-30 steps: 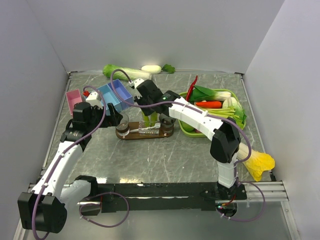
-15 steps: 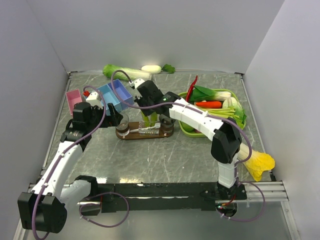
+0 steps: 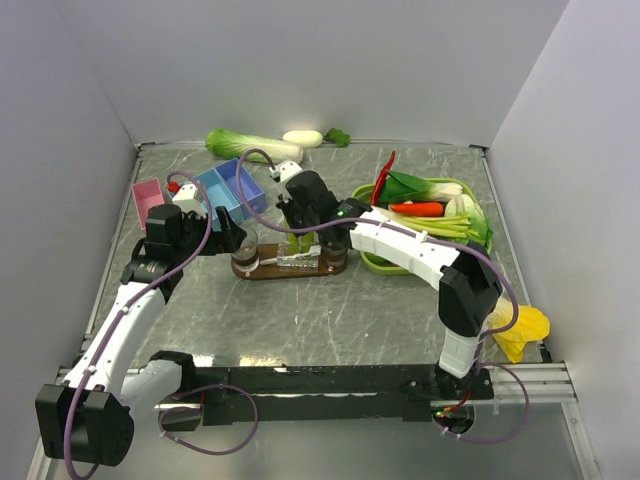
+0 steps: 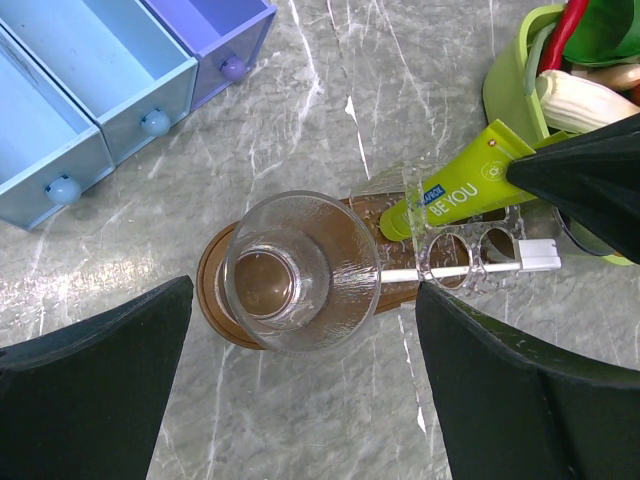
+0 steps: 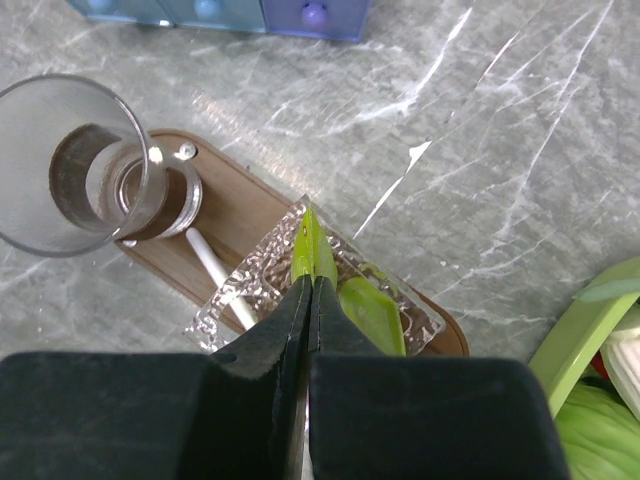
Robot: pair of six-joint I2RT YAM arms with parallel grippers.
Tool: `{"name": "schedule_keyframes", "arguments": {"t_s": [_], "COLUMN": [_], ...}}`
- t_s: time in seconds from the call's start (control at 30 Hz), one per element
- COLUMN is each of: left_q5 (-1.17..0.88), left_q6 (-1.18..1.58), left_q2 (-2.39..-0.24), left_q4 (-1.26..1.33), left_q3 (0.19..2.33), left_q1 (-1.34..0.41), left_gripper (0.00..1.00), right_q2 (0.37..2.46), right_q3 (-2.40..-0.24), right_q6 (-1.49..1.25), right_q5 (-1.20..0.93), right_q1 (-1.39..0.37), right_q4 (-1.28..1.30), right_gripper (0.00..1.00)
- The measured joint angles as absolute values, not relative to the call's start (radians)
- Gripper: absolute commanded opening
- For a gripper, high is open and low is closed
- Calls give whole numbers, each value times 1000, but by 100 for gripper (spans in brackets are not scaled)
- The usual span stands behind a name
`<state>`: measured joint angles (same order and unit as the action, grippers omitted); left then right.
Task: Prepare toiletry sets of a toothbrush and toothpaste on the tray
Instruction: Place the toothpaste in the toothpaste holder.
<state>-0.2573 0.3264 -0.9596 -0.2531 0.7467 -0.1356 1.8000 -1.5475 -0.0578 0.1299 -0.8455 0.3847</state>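
The dark wooden tray (image 3: 262,270) lies mid-table, with a clear tumbler (image 4: 300,270) on its left end and a clear holed holder (image 4: 478,241) in its middle. A white toothbrush (image 4: 470,268) lies across the holder. My right gripper (image 5: 311,285) is shut on the flat end of a light-green toothpaste (image 5: 313,248), standing it tip-down in the holder. A second toothpaste (image 5: 372,312) leans beside it. My left gripper (image 4: 305,290) is open, just short of the tumbler, touching nothing.
A blue compartment box (image 3: 228,188) and a pink box (image 3: 148,195) sit behind the tray at left. A lime-green vegetable basket (image 3: 372,262) stands right of the tray. Cabbage (image 3: 250,145) lies at the back wall, a yellow vegetable (image 3: 525,330) near right.
My right gripper has shut on the toothpaste tube and the right arm has shifted slightly to the right. The left arm has not moved.
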Motion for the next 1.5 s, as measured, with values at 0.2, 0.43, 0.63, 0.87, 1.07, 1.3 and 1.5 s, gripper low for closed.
{"name": "schedule_keyframes", "arguments": {"t_s": [0.2,0.43,0.63,0.87,1.07,1.3,1.5], "left_q5": [-262,-264,-265,-265,-266,-271,-276], "left_q6": [326,326,326,326,326,326,326], "left_q2": [-960,-960,-960,-960,-960,-961,-960], "left_q4": [-253,-253,-253,-252,-252,-252,-252], "left_q3": [747,747,747,747,747,747,747], "left_q1": [-136,-136,-136,-136,-136,-135,-135], "left_gripper": [97,97,97,97,97,97,97], "right_q2": [1775,1773,1773,1773,1763,1667,1574], "right_q3": [-1487,-1465,-1464,-1464,-1464,-1445,-1445], "right_q6": [-52,-26,-19,-10,-9,0,15], "right_q5": [146,176,197,197,182,141,-31], "right_q1": [-852,-880,-891,-892,-892,-892,-871], "right_q4": [307,260,259,273,288,331,430], "right_gripper": [0,0,17,44,57,65,59]}}
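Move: The right hand already has the left-hand green toothpaste tube by its flat top end; the tube's middle is about 5 cm below and 2 cm back, in the clear holder, whose middle is some 10 cm below, 2 cm back and 1 cm right. The second tube stands about 3 cm right of the held one, level with it, and the left glass about 11 cm left of the hand and 2 cm back, some 8 cm below. From the idle left hand the held tube lies roughly 12 cm right, 2 cm ahead and 6 below. The right hand, still pinching the toothpaste's top end, eases about 1 cm left while its fingers tip up some 5 degrees, then stays nearly in place over the holder and opens to a bit over half to let go of the tube. Once the fingers have spread, it backs away from the two tubes, back and up by about 5 cm each with a slight drift right, turning some 10 degrees counter-clockwise. ##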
